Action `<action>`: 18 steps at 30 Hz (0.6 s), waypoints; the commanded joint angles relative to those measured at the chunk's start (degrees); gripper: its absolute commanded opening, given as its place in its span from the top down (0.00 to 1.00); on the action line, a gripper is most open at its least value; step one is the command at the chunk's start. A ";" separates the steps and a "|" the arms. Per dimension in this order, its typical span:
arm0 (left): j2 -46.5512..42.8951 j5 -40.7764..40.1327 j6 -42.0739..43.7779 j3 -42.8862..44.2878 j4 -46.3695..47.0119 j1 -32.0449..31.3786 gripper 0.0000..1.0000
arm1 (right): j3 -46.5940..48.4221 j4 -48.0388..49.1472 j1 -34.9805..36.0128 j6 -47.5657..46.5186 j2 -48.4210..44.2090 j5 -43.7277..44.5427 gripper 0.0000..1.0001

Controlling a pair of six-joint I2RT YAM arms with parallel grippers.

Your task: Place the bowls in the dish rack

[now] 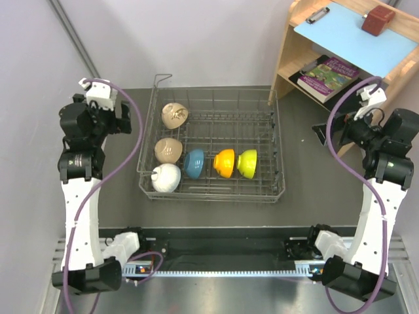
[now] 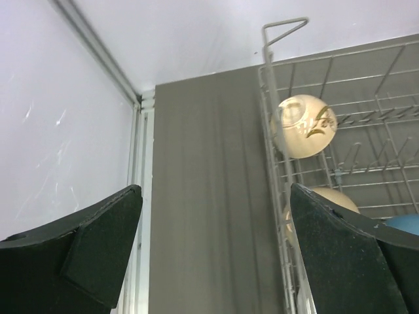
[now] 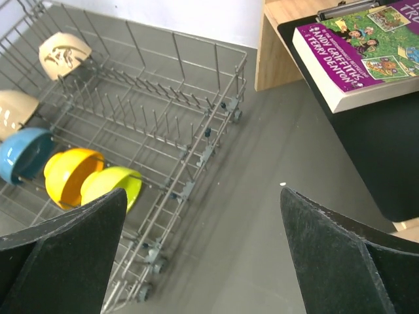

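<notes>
The grey wire dish rack [image 1: 277,157] stands mid-table with all the bowls inside it. Two beige bowls [image 1: 175,115] [image 1: 168,150] and a white bowl [image 1: 166,177] line its left side. A blue bowl [image 1: 193,163], an orange bowl [image 1: 224,163] and a yellow-green bowl [image 1: 247,163] stand on edge in the front row. My left gripper [image 1: 126,118] is open and empty, left of the rack, over bare table [image 2: 215,196]. My right gripper [image 1: 324,134] is open and empty, right of the rack [image 3: 203,193]. The right wrist view shows the yellow-green bowl [image 3: 111,186] beside my left finger.
A wooden shelf unit [image 1: 288,59] stands at the back right, holding a blue clipboard [image 1: 353,33], a red-brown block [image 1: 378,19] and a purple book [image 1: 330,75]. A white wall [image 2: 59,131] runs close along the left. A rail [image 1: 222,269] crosses the near edge.
</notes>
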 commanded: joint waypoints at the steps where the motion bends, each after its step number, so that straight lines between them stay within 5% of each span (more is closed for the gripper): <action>1: 1.36 13.63 -3.28 -0.60 4.62 7.85 0.01 | 0.70 -2.38 -0.74 -4.21 -0.93 -0.36 0.00; 8: 3.83 27.35 -7.94 -2.09 8.05 23.57 0.01 | 2.10 -4.49 -0.92 -6.67 -2.43 -0.80 0.00; 18: 2.69 32.02 -8.65 -4.99 9.46 26.59 0.01 | 1.67 -4.23 -1.01 -7.29 -2.43 -3.17 0.00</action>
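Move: The dish rack's middle lies about 29 cm right of the left hand, 7 cm ahead and 25 cm below. Of the bowls nearest this open, empty hand, the patterned one is roughly 14 cm right and 17 cm ahead, the beige one 14 cm right and 3 cm ahead, and the white one 14 cm right and 8 cm back, all some 22 cm down. From the right hand, the rack's middle is about 36 cm left, 9 cm ahead and 22 cm lower. Still open, the left hand swings left about 7 cm away from the rack, sinking slightly, its left side dipping. ##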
